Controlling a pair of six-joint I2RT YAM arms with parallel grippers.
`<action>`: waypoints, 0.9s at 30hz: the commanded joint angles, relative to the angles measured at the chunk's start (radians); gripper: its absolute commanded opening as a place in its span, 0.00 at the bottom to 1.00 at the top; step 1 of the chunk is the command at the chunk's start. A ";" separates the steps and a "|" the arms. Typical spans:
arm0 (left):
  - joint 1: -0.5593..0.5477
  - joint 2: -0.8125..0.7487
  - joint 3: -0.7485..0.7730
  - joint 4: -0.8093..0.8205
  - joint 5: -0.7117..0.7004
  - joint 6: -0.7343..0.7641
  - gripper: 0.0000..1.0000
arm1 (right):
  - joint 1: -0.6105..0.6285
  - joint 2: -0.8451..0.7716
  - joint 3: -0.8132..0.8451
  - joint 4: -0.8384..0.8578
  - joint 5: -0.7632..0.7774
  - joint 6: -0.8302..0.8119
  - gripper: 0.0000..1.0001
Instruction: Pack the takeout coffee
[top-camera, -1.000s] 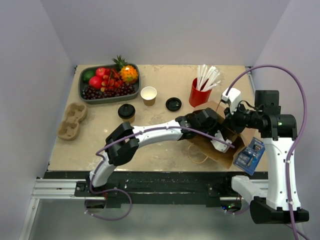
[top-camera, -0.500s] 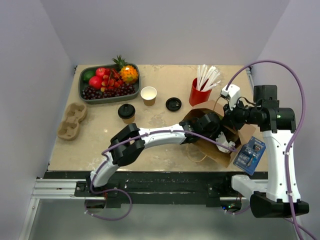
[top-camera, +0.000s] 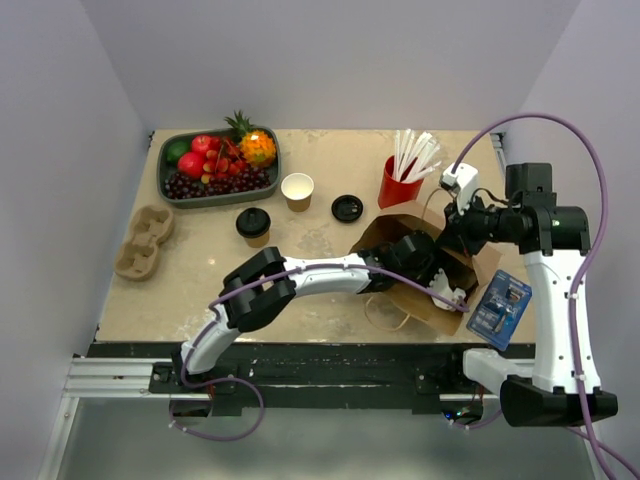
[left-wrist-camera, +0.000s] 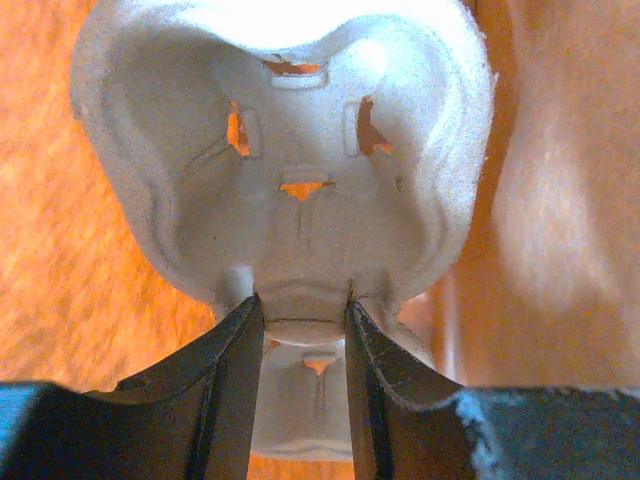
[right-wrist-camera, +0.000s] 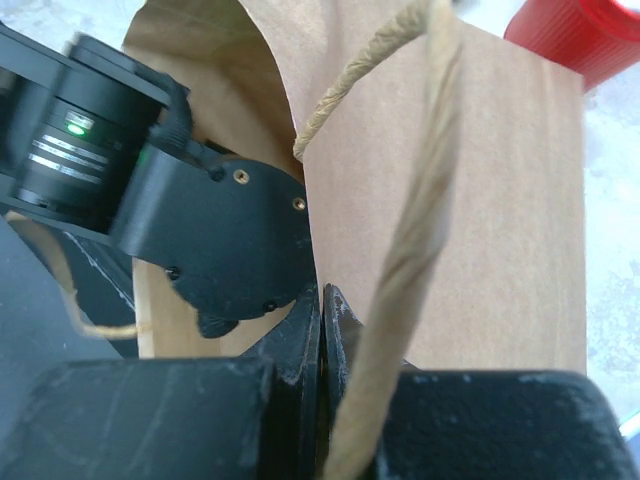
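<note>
The takeout coffee (top-camera: 253, 224), a small paper cup with a black lid, stands on the table left of centre, untouched. My left arm reaches into the brown paper bag (top-camera: 405, 293), so its fingers are hidden in the top view. In the left wrist view, my left gripper (left-wrist-camera: 303, 305) is shut on the middle rib of a pale moulded-pulp cup carrier (left-wrist-camera: 280, 190), with the bag's brown walls all around. My right gripper (right-wrist-camera: 322, 295) is shut on the bag's upper edge (right-wrist-camera: 470, 180), beside a twisted paper handle (right-wrist-camera: 420, 200), and holds the mouth open.
An unlidded paper cup (top-camera: 297, 190) and a loose black lid (top-camera: 347, 208) sit behind the coffee. A red cup with white straws (top-camera: 400, 185) stands just behind the bag. A fruit tray (top-camera: 172, 190) is at the back left, with a second pulp carrier (top-camera: 140, 243) by the left edge.
My left arm has barely moved in the bag with the carrier. The right gripper has drawn the bag's edge slightly back, and the mouth stands wider.
</note>
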 joint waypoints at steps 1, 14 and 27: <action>0.000 0.041 -0.009 0.102 -0.017 0.000 0.00 | 0.004 -0.006 0.055 -0.120 -0.054 0.016 0.00; 0.002 0.062 -0.008 0.096 -0.175 -0.034 0.00 | 0.004 -0.009 0.038 -0.121 -0.056 0.004 0.00; 0.008 0.160 0.037 0.188 -0.181 0.058 0.00 | 0.004 -0.009 0.046 -0.121 -0.077 0.007 0.00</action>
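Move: Inside the tilted paper bag, the left hand still grips the pulp cup tray; the bag's floor lies about 10 cm below it, some 3 cm ahead and 6 cm to its right. The red straw cup stands roughly 11 cm ahead and 9 cm left of this hand, the blue card pack about 13 cm back and 14 cm right. From the right hand, pinching the bag's rim, that floor is some 26 cm down, 9 cm ahead and 7 cm right. Sinking about 5 cm towards the bag's floor in two stages, the left hand pushes the gripped tray deeper and works about 3 cm forward, pausing its descent midway while it turns some 10 degrees counter-clockwise. Its fingers keep their hold; the right hand stays nearly in place, still pinching the rim to hold the bag open. ##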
